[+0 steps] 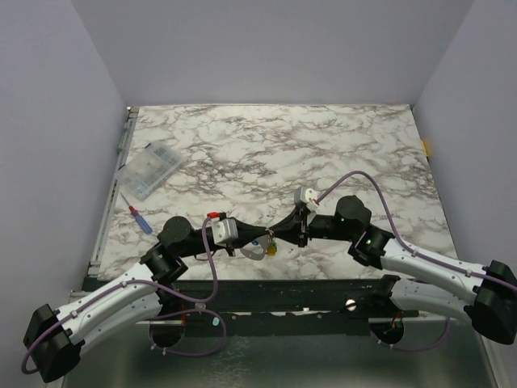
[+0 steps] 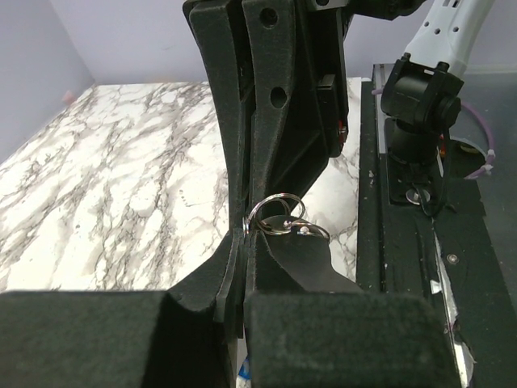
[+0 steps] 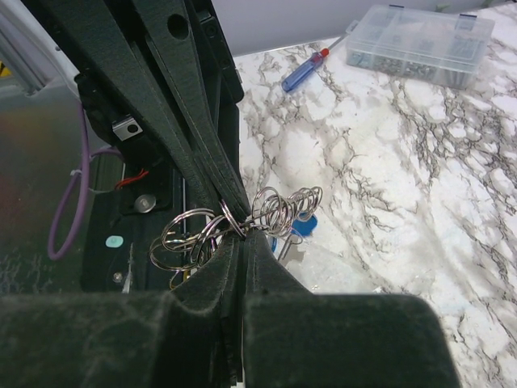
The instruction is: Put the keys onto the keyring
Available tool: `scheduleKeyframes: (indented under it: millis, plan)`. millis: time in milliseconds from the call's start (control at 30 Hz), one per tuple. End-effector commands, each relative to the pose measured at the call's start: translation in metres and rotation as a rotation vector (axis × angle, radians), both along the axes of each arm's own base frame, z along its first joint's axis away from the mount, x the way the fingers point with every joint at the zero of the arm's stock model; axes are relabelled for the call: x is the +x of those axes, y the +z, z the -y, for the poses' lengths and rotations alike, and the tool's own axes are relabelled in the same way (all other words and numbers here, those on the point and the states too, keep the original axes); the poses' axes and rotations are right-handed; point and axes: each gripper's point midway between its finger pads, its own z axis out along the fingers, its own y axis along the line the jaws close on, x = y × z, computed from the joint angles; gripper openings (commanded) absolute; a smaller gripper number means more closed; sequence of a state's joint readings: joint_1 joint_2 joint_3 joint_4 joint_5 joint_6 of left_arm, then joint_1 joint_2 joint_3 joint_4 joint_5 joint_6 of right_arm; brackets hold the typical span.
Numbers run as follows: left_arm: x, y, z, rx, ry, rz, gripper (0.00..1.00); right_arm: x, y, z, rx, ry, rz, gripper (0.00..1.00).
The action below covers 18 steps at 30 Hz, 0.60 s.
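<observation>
Both grippers meet tip to tip above the table's near edge. In the left wrist view my left gripper (image 2: 245, 230) is shut on the keyring (image 2: 275, 215), a bunch of thin silvery wire loops. My right gripper (image 3: 242, 233) is shut on the same tangle of keyring loops (image 3: 279, 210), which fan out on both sides of its tips. A blue-headed key (image 3: 305, 226) hangs just beyond the loops. From above, the left gripper (image 1: 260, 235) and right gripper (image 1: 292, 225) face each other, with a yellow-headed key (image 1: 271, 248) dangling below them.
A clear plastic compartment box (image 1: 151, 170) lies at the far left of the marble table (image 1: 323, 153), with a red-and-blue screwdriver (image 1: 139, 218) near it. The black base rail (image 1: 283, 289) runs along the near edge. Purple cables loop over both arms.
</observation>
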State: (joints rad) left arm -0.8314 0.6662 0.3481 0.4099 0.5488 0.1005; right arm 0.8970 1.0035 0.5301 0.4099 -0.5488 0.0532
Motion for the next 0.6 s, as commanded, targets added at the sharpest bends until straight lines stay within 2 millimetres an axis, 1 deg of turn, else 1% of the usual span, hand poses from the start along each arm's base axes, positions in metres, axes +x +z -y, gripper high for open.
scheduleKeyframes:
  millis: [0,67,100,200,267,333,433,567]
  plan:
    - [-0.004,0.001,0.002,-0.022,-0.013,0.009,0.1,-0.02,0.036,-0.009,0.072,0.113,0.079,0.01]
    - [-0.004,0.0,0.0,-0.007,-0.01,0.015,0.27,-0.014,0.033,-0.007,0.053,0.078,0.085,0.01]
    - [-0.003,-0.001,-0.001,0.005,-0.005,0.018,0.32,-0.01,0.03,-0.007,0.037,0.061,0.091,0.01]
    - [-0.002,-0.004,-0.005,0.041,0.015,0.019,0.43,0.002,0.013,-0.003,-0.043,0.003,0.094,0.01]
    - [-0.001,-0.003,-0.01,0.056,0.037,0.03,0.46,0.01,0.005,0.001,-0.083,-0.044,0.098,0.01]
    - [0.001,-0.002,-0.015,0.064,0.064,0.038,0.47,0.02,-0.002,0.005,-0.123,-0.098,0.106,0.01]
    - [0.004,0.0,-0.02,0.06,0.097,0.046,0.48,0.035,-0.008,0.011,-0.168,-0.178,0.124,0.01]
    - [0.006,0.0,-0.022,0.062,0.114,0.051,0.48,0.054,-0.014,0.017,-0.213,-0.276,0.139,0.01]
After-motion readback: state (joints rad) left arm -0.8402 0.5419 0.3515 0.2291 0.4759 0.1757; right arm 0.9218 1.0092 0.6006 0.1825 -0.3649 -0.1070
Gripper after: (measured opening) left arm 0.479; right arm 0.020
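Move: The keyring is at both hands' closed fingertips, which nearly meet: its rings lie about 1 cm to the right of the left hand, level with it, and about 1 cm to the left of the right hand. Beneath, the yellow key hangs some 5 cm below and 1 cm back of the left hand, 1 cm to its right; the grey flat piece hangs about 5 cm below, 2 cm back and 3 cm to the left of that hand. Spreading its fingers to about half their range, the left hand lets go of the keyring and then backs off some 2 cm to its left. The right hand keeps its pinch on the rings and, after a brief pause, carries the bunch forward and down, about 2.5 cm out and 2 cm lower, its fingertips dipping some 10 degrees and swinging a little clockwise. ##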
